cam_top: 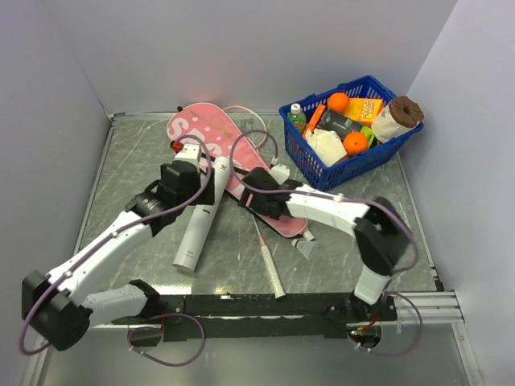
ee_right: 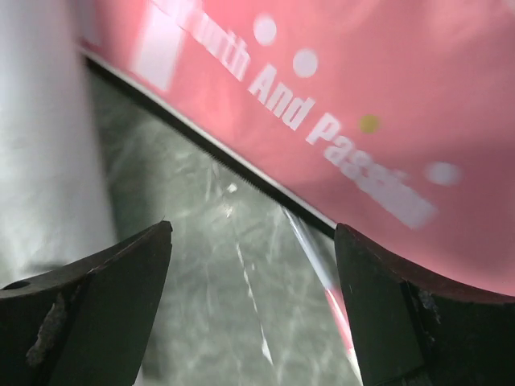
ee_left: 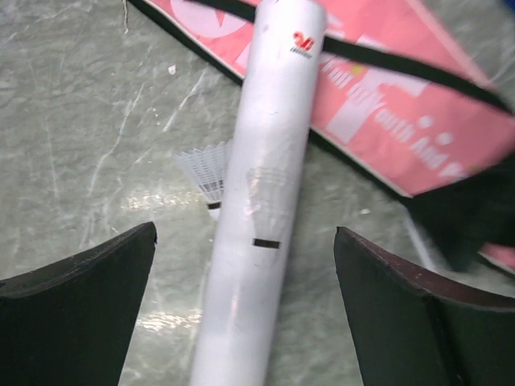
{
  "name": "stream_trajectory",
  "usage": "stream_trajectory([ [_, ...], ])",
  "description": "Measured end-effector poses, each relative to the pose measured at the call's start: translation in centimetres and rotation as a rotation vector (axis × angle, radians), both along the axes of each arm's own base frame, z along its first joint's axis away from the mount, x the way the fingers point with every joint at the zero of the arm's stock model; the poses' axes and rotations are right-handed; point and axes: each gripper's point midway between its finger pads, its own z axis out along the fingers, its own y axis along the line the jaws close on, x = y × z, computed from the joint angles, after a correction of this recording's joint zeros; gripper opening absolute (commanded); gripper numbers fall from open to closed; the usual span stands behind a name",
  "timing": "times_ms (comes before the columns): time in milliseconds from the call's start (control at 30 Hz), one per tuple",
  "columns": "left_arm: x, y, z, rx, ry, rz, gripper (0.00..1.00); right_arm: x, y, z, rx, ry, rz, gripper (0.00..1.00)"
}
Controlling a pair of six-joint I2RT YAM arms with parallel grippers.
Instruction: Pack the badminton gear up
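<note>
The long white tube point(cam_top: 197, 229) lies slanted on the table, its upper end against the pink bag point(cam_top: 201, 127) lettered in white. My left gripper point(cam_top: 201, 165) hovers open over the tube point(ee_left: 265, 201), one finger on each side and neither touching it. A white shuttlecock point(ee_left: 205, 173) peeks out from under the tube's left side. The bag's black strap point(ee_left: 402, 64) crosses its pink face. My right gripper point(cam_top: 249, 189) is open and empty beside the bag's edge point(ee_right: 362, 96), above a racket's thin shaft point(ee_right: 322, 269). That racket's white handle point(cam_top: 271, 269) points toward me.
A blue basket point(cam_top: 322, 173) of groceries stands at the back right, close to the right arm. A thin pink racket hoop point(cam_top: 256, 121) shows behind the bag. Grey walls enclose the table on three sides.
</note>
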Motion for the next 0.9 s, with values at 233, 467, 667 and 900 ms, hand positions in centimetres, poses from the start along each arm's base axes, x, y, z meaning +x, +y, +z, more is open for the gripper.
stream_trajectory([
  [233, 2.1, -0.8, -3.3, 0.146, 0.055, -0.070, 0.96, -0.9, -2.8, 8.1, 0.061, -0.201, 0.062, 0.91],
  [467, 5.3, -4.1, -4.2, 0.200, 0.087, -0.199, 0.96, -3.8, -5.6, 9.1, 0.032, -0.252, 0.189, 0.91],
  [667, 8.5, -6.2, -5.1, 0.235, 0.097, -0.283, 0.96, -6.4, -7.6, 9.7, 0.057, -0.292, 0.263, 0.91],
  [900, 10.9, -5.9, -8.8, 0.297, 0.159, -0.329, 0.96, -8.0, -9.0, 11.4, 0.099, -0.354, 0.289, 0.91],
])
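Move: The tube's middle lies roughly 2 cm back from my left hand, 2 cm to its right and 15 cm below. Its far end, the part I want, is some 13 cm ahead and 7 cm right. The shuttlecock sits about 2 cm ahead and 1 cm right; the racket bag's middle is 11 cm ahead and 12 cm right. From my right hand, the tube's middle is about 13 cm left, 2 cm back and 3 cm lower. I bring my open left hand down onto the line of the tube's far end: first dropping, then sweeping about 11 cm forward and 6 cm right, then sinking again, turning some 20 degrees clockwise and rolling its left side up. Meanwhile my right hand, still open, lifts about 11 cm off the bag's edge and draws back and right, away from the tube, fingers tipping up. ##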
